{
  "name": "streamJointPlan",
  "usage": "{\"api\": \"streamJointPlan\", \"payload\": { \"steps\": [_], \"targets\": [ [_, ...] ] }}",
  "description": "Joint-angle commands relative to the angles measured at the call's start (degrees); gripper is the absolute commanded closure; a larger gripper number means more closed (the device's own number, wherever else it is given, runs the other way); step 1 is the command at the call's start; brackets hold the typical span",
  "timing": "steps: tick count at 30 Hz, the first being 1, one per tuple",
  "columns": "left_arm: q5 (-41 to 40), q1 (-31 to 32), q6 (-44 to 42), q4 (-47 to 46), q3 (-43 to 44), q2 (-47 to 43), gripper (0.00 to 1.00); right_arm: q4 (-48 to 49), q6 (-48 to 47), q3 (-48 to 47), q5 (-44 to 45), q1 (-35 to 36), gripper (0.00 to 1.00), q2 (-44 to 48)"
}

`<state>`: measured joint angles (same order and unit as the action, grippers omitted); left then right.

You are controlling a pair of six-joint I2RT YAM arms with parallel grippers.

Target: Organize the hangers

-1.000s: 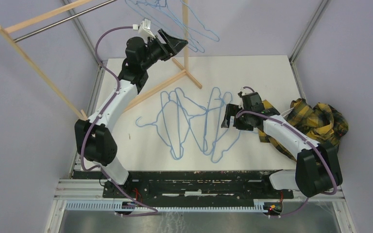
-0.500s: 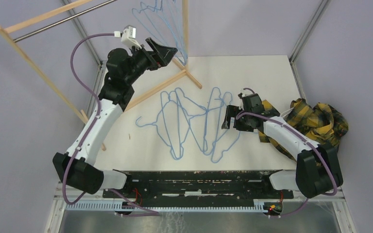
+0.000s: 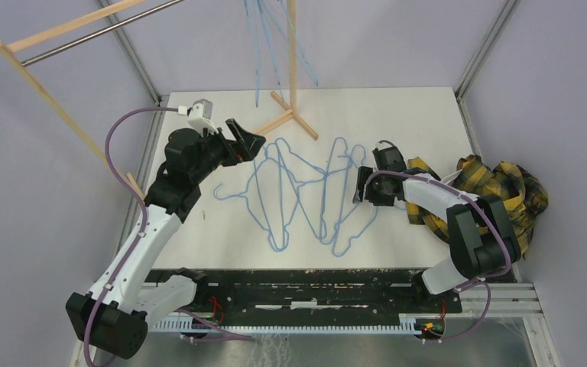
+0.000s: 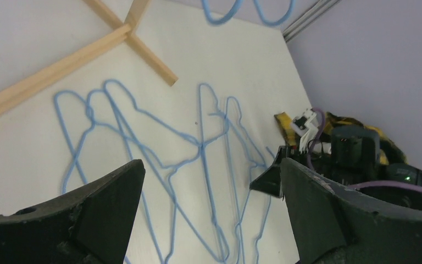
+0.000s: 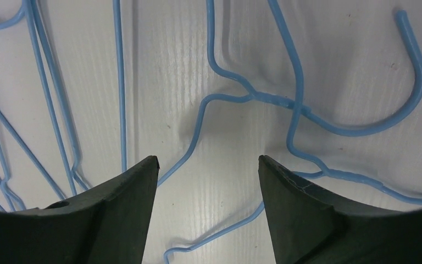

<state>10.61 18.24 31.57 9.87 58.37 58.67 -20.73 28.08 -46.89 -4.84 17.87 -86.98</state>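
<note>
Several light-blue wire hangers (image 3: 326, 177) lie tangled flat on the white table (image 3: 397, 115). More hangers (image 3: 257, 84) hang from the rack at the top. My left gripper (image 3: 251, 140) hovers above the pile's left end, open and empty. In the left wrist view the hangers (image 4: 200, 143) lie below its wide jaws (image 4: 211, 165). My right gripper (image 3: 361, 189) is low over the pile's right side, open. The right wrist view shows its jaws (image 5: 207, 159) straddling a wire (image 5: 253, 96) near a hook (image 5: 415, 82), gripping nothing.
A wooden rack with a metal rod (image 3: 99, 32) stands at the back left, its post (image 3: 292, 53) and foot (image 3: 283, 118) on the table. A yellow plaid cloth (image 3: 504, 191) lies bunched at the right, beside the right arm.
My left arm has come down from the rack toward the table, its jaws now fully open. The hanging hangers have swung. My right gripper's jaws have narrowed a little over the pile.
</note>
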Motion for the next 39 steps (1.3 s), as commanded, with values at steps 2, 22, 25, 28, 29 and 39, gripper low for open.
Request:
{"api": "streamJointPlan", "payload": {
  "steps": [2, 22, 25, 28, 29, 39],
  "targets": [
    [-0.6, 0.0, -2.5, 0.0, -7.0, -4.6, 0.01, 5.5, 2.2, -3.2, 0.5, -0.2, 0.29, -3.3],
    [1.9, 0.2, -0.2, -5.1, -17.7, -5.4, 0.00, -6.3, 1.6, 2.7, 10.6, -0.2, 0.22, 15.3],
    [1.9, 0.4, -0.7, -5.0, -17.8, -5.4, 0.00, -4.8, 2.8, 4.0, 8.5, -0.4, 0.24, 12.5],
    [1.8, 0.7, -0.7, -4.9, -18.2, -5.4, 0.00, -1.2, 5.1, 6.1, 7.6, -0.5, 0.29, 10.6],
    [1.8, 0.9, -0.6, -4.9, -18.5, -5.4, 0.00, -0.1, 5.6, 6.7, 7.6, -0.5, 0.33, 10.1],
    [0.0, 4.2, -0.2, -4.9, -20.5, -5.7, 0.01, 5.5, 5.9, 6.7, 8.2, -0.7, 0.51, 2.7]
  ]
}}
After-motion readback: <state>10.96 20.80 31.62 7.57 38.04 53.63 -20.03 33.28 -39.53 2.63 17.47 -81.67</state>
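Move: Find the rightmost hanger's near shoulder about 2 cm back, 3 cm right and 3 cm below the right hand; its neck is some 7 cm right, 2 cm ahead. The next hanger's neck lies about 6 cm ahead, 1 cm right; the plaid cloth's left edge some 14 cm right, 2 cm ahead. From the left hand, the leftmost hanger lies about 4 cm back, 5 cm right, 31 cm below. Nudge the right gripper forward 2.5 cm, narrowing slightly; lift it about 7 cm, drawing back, then right, and lower it with fingers closing partway astride the rightmost hanger's shoulder, without gripping. Meanwhile sink the empty left gripper some 13 cm towards the leftmost hanger, backing 4 cm off the rack, tipping the open fingers down. ##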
